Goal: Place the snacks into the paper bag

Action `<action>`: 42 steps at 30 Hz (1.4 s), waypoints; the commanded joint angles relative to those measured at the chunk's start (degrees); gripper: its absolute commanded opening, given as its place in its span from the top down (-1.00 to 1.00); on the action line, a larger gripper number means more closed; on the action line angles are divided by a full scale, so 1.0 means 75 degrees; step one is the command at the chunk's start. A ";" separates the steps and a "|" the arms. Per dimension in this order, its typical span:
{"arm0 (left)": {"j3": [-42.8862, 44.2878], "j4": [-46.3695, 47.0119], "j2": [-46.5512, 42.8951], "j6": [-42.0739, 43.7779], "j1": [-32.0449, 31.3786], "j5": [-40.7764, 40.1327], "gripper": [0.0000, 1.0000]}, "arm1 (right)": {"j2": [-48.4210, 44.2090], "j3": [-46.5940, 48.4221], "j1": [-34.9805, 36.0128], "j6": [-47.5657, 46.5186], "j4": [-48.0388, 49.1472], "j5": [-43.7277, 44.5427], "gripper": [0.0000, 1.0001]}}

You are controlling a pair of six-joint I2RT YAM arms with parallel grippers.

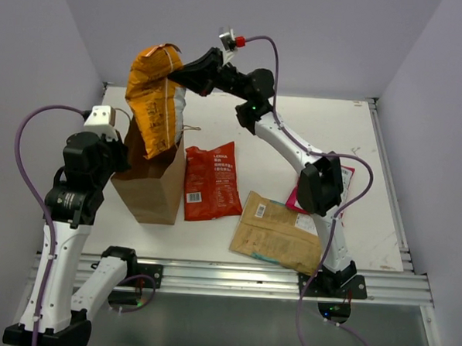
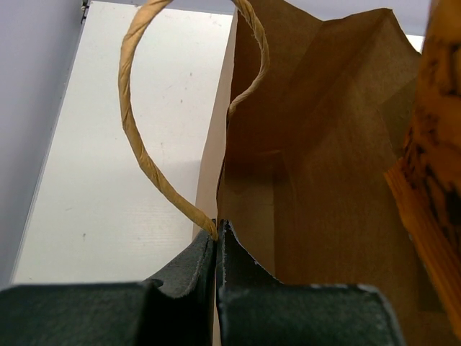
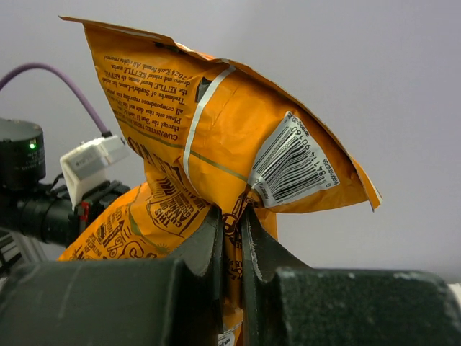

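The brown paper bag (image 1: 154, 186) stands upright at the table's left. My left gripper (image 1: 121, 148) is shut on its near rim by a twine handle (image 2: 144, 155), and the bag wall (image 2: 331, 144) fills much of the right half of the left wrist view. My right gripper (image 1: 176, 75) is shut on the orange packet (image 1: 153, 99) and holds it upright with its lower end in the bag's mouth. The orange packet (image 3: 216, 137) is crumpled between the fingers (image 3: 205, 238). The red packet (image 1: 212, 181), the tan packet (image 1: 278, 231) and the magenta packet (image 1: 345, 179) lie flat on the table.
The magenta packet is mostly hidden under the right arm (image 1: 319, 185). A metal rail (image 1: 233, 278) runs along the table's near edge. Grey walls enclose the table on the left, back and right.
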 commanded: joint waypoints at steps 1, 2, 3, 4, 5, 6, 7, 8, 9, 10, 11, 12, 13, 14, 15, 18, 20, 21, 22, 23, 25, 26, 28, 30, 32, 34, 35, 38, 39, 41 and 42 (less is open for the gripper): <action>0.0025 -0.0139 -0.0073 0.0137 -0.0078 0.0113 1.00 | -0.0457 -0.0023 0.0019 0.0059 0.0587 -0.0250 1.00; 0.0025 -0.0151 -0.0085 0.0149 -0.0078 0.0101 1.00 | -0.0421 0.0059 0.0019 0.0059 0.0576 -0.0250 1.00; 0.0037 -0.0174 -0.0085 0.0149 -0.0078 0.0066 1.00 | -0.0374 0.0129 0.0030 0.0059 0.0564 -0.0274 1.00; 0.0037 -0.0174 -0.0073 0.0149 -0.0078 0.0054 1.00 | -0.0304 0.0199 0.0054 0.0047 0.0506 -0.0297 1.00; 0.0037 -0.0186 -0.0085 0.0172 -0.0078 0.0031 1.00 | -0.0222 0.0339 0.0065 0.0024 0.0482 -0.0344 1.00; 0.0026 -0.0198 -0.0096 0.0172 -0.0078 0.0007 1.00 | -0.0175 0.0399 0.0112 -0.0011 0.0343 -0.0390 1.00; 0.0025 -0.0198 -0.0096 0.0172 -0.0078 -0.0005 1.00 | -0.0152 0.0446 0.0136 -0.0070 0.0249 -0.0461 1.00; 0.0025 -0.0198 -0.0085 0.0172 -0.0078 -0.0016 1.00 | -0.0151 0.0446 0.0147 -0.0256 0.0120 -0.0600 1.00; 0.0025 -0.0186 -0.0085 0.0172 -0.0078 -0.0017 1.00 | -0.0163 0.0423 0.0182 -0.0397 -0.0020 -0.0671 1.00; 0.0014 -0.0198 -0.0061 0.0184 -0.0078 -0.0017 1.00 | -0.0198 0.0388 0.0229 -0.0677 -0.0323 -0.0719 0.96; 0.0014 -0.0186 -0.0061 0.0184 -0.0078 -0.0017 1.00 | -0.0210 0.0306 0.0241 -0.0796 -0.0466 -0.0777 0.88; 0.0025 -0.0186 -0.0038 0.0184 -0.0078 -0.0028 1.00 | -0.0256 0.0248 0.0264 -0.0890 -0.0571 -0.0778 0.76; 0.0014 -0.0174 -0.0015 0.0196 -0.0078 -0.0028 1.00 | -0.0268 0.0212 0.0276 -0.0983 -0.0665 -0.0789 0.70; 0.0014 -0.0174 -0.0003 0.0184 -0.0078 -0.0028 1.00 | -0.0268 0.0189 0.0276 -0.0996 -0.0689 -0.0836 0.62; 0.0014 -0.0163 0.0009 0.0196 -0.0078 -0.0028 1.00 | -0.0280 0.0177 0.0276 -0.1008 -0.0759 -0.0848 0.37; 0.0002 -0.0174 0.0009 0.0196 -0.0078 -0.0040 1.00 | -0.0350 0.0060 0.0276 -0.1136 -0.0865 -0.0836 0.09; -0.0021 -0.0174 -0.0014 0.0196 -0.0078 -0.0052 1.00 | -0.0420 -0.0092 0.0276 -0.1230 -0.0912 -0.0790 -0.11; -0.0021 -0.0174 -0.0014 0.0196 -0.0078 -0.0052 1.00 | -0.0467 -0.0139 0.0276 -0.1254 -0.0924 -0.0755 -0.18; -0.0021 -0.0174 -0.0014 0.0207 -0.0078 -0.0063 1.00 | -0.0549 -0.0186 0.0276 -0.1277 -0.0959 -0.0754 -0.22; -0.0021 -0.0174 -0.0014 0.0196 -0.0090 -0.0052 1.00 | -0.0608 -0.0268 0.0276 -0.1301 -0.0959 -0.0777 -0.28; -0.0021 -0.0163 -0.0026 0.0207 -0.0090 -0.0052 1.00 | -0.0864 -0.0397 0.0276 -0.1417 -0.1087 -0.0789 -0.65; -0.0021 -0.0163 -0.0026 0.0207 -0.0090 -0.0040 1.00 | -0.0971 -0.0560 0.0276 -0.1488 -0.1146 -0.0778 -0.89; -0.0021 -0.0163 -0.0038 0.0196 -0.0090 -0.0040 1.00 | -0.1391 -0.0899 0.0276 -0.1744 -0.1357 -0.0731 -0.91; -0.0021 -0.0151 -0.0049 0.0207 -0.0090 -0.0040 1.00 | -0.1778 -0.1170 0.0276 -0.1933 -0.1695 -0.0649 -0.98; -0.0021 -0.0163 -0.0061 0.0207 -0.0090 -0.0063 1.00 | -0.2559 -0.1650 0.0276 -0.2330 -0.2070 -0.0439 -0.97; -0.0021 -0.0151 -0.0073 0.0196 -0.0102 -0.0075 1.00 | -0.3241 -0.2187 0.0276 -0.2983 -0.3006 -0.0181 -0.98; -0.0010 -0.0162 -0.0073 0.0196 -0.0102 -0.0087 1.00 | -0.3930 -0.2388 0.0276 -0.3301 -0.3428 0.0377 -0.98; -0.0021 -0.0151 -0.0131 0.0207 -0.0125 -0.0122 1.00 | -0.4883 -0.3217 0.0276 -0.4252 -0.5221 0.2062 -0.98; -0.0021 -0.0139 -0.0155 0.0207 -0.0137 -0.0122 1.00 | -0.5303 -0.3442 0.0276 -0.4405 -0.5956 0.2546 -0.98; -0.0021 -0.0127 -0.0167 0.0196 -0.0148 -0.0122 1.00 | -0.5506 -0.4169 0.0253 -0.4582 -0.6523 0.3343 -0.98; -0.0033 -0.0127 -0.0201 0.0196 -0.0160 -0.0110 1.00 | -0.5542 -0.4415 0.0207 -0.4524 -0.6908 0.3939 -0.98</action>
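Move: The orange snack bag hangs from the right fingers over the paper bag's mouth, whose middle lies about 17 cm below this hand, some 7 cm to its left and 4 cm back. From the left hand, shut on the paper bag's near left rim, that middle is roughly 8 cm ahead, 7 cm right and about level. From the right hand, the red snack bag lies some 45 cm below, 10 cm right and 3 cm back. The orange snack bag is lowered about 5 cm and eased slightly left towards the paper bag's mouth by the right hand, whose fingers open wide on the way down and let go of it. The emptied hand then draws off right, up and back, roughly 12 cm to the right, swinging about 25 degrees clockwise, while the left hand stays put and keeps hold of the rim. ##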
